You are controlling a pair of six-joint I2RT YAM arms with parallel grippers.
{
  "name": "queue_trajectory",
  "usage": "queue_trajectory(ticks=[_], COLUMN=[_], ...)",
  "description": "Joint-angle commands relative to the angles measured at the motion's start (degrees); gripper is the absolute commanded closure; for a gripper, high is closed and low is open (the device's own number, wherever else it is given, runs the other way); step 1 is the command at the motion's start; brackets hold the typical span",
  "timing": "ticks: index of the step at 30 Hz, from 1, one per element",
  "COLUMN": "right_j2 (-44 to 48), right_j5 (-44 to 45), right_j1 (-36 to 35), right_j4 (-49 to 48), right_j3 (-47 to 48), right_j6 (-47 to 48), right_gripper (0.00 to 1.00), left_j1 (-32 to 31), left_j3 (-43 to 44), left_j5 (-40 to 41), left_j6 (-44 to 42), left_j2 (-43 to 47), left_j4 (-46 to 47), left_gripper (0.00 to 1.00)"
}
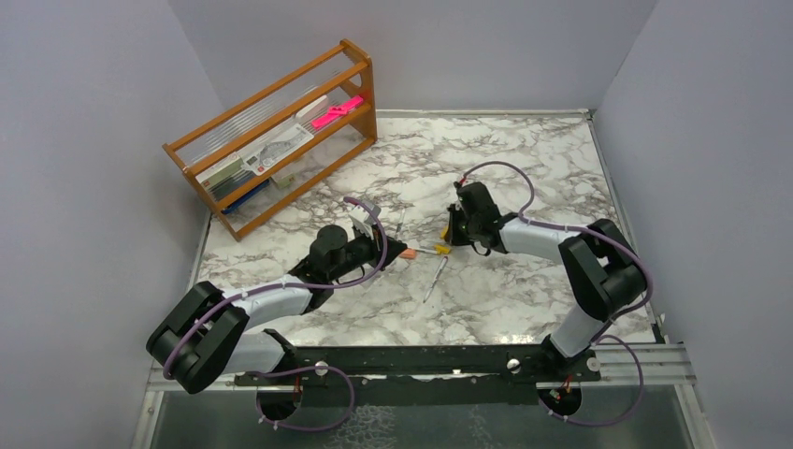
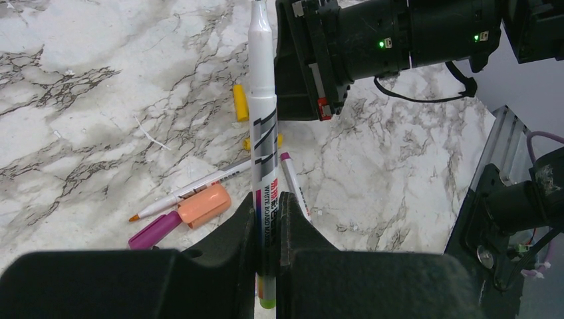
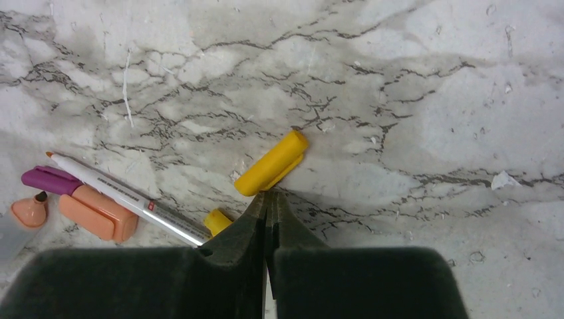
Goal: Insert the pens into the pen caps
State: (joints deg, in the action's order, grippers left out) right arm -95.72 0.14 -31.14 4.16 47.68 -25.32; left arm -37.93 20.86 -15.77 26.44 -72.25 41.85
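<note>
My left gripper is shut on a white pen with a green end, its uncapped tip pointing upward. My right gripper is shut with nothing between its jaws, and its tips rest against the end of a yellow pen cap lying on the table. A second yellow piece lies just to the left of it. An orange-tipped pen, an orange-pink cap and a purple cap lie together further left. A purple-tipped pen lies nearby.
A wooden rack with a bright pink item stands at the back left of the marble table. Grey walls close in the sides and back. The two grippers face each other near the table's middle.
</note>
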Motion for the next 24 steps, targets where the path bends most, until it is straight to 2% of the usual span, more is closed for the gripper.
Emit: queue_trajectory(ticks=[1,17,21,24], right_j2=[-2.8,-11.0,-10.1,-6.0], right_j5=[-1.3,-1.9,-0.7,-2.0], right_j1=[-0.3,-0.3,-0.3,-0.3], right_j4=[-1.9,-1.3,-0.7,-2.7], right_j3=[2.7,11.7,13.1,11.4], right_j6=[0.6,1.1,2.7,4.3], right_gripper=[0.98,0.98,0.98,0.97], left_j1=[0.3,0.5,0.7,0.8], left_j3=[-0.4,-0.2,-0.2,-0.2], left_j5=[1.1,1.6,1.5,1.7], left_j6=[-0.3,-0.9,-1.0,-1.0], left_j2=[-0.1,-0.3,-0.3,0.0], left_j4=[0.8,0.3,0.0,-0.2], left_gripper=[1.00,1.00,1.00,1.00])
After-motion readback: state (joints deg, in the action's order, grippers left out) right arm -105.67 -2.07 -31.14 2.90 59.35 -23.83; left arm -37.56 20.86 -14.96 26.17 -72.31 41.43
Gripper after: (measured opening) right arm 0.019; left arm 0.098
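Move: A loose yellow pen cap lies right at the shut fingertips of the right hand, its middle about 2 cm ahead, 1 cm to the left and 1 cm lower. The other yellow cap is some 3 cm back and 2 cm left of that hand; the orange-tipped white pen lies 3 cm back and 7 cm left, the orange cap 4 cm back and 10 cm left. From the left hand, the loose cap is roughly 8 cm ahead, 10 cm right and 13 cm below. The loose yellow cap is pushed along the table by the shut fingertips of the right hand, already against its near edge. That hand slides low and almost level, about 5 cm forward and 3.5 cm left, away from the other yellow cap, slowing at the end with its fingers still closed. The left hand stays put, keeping its grip on the white pen. ##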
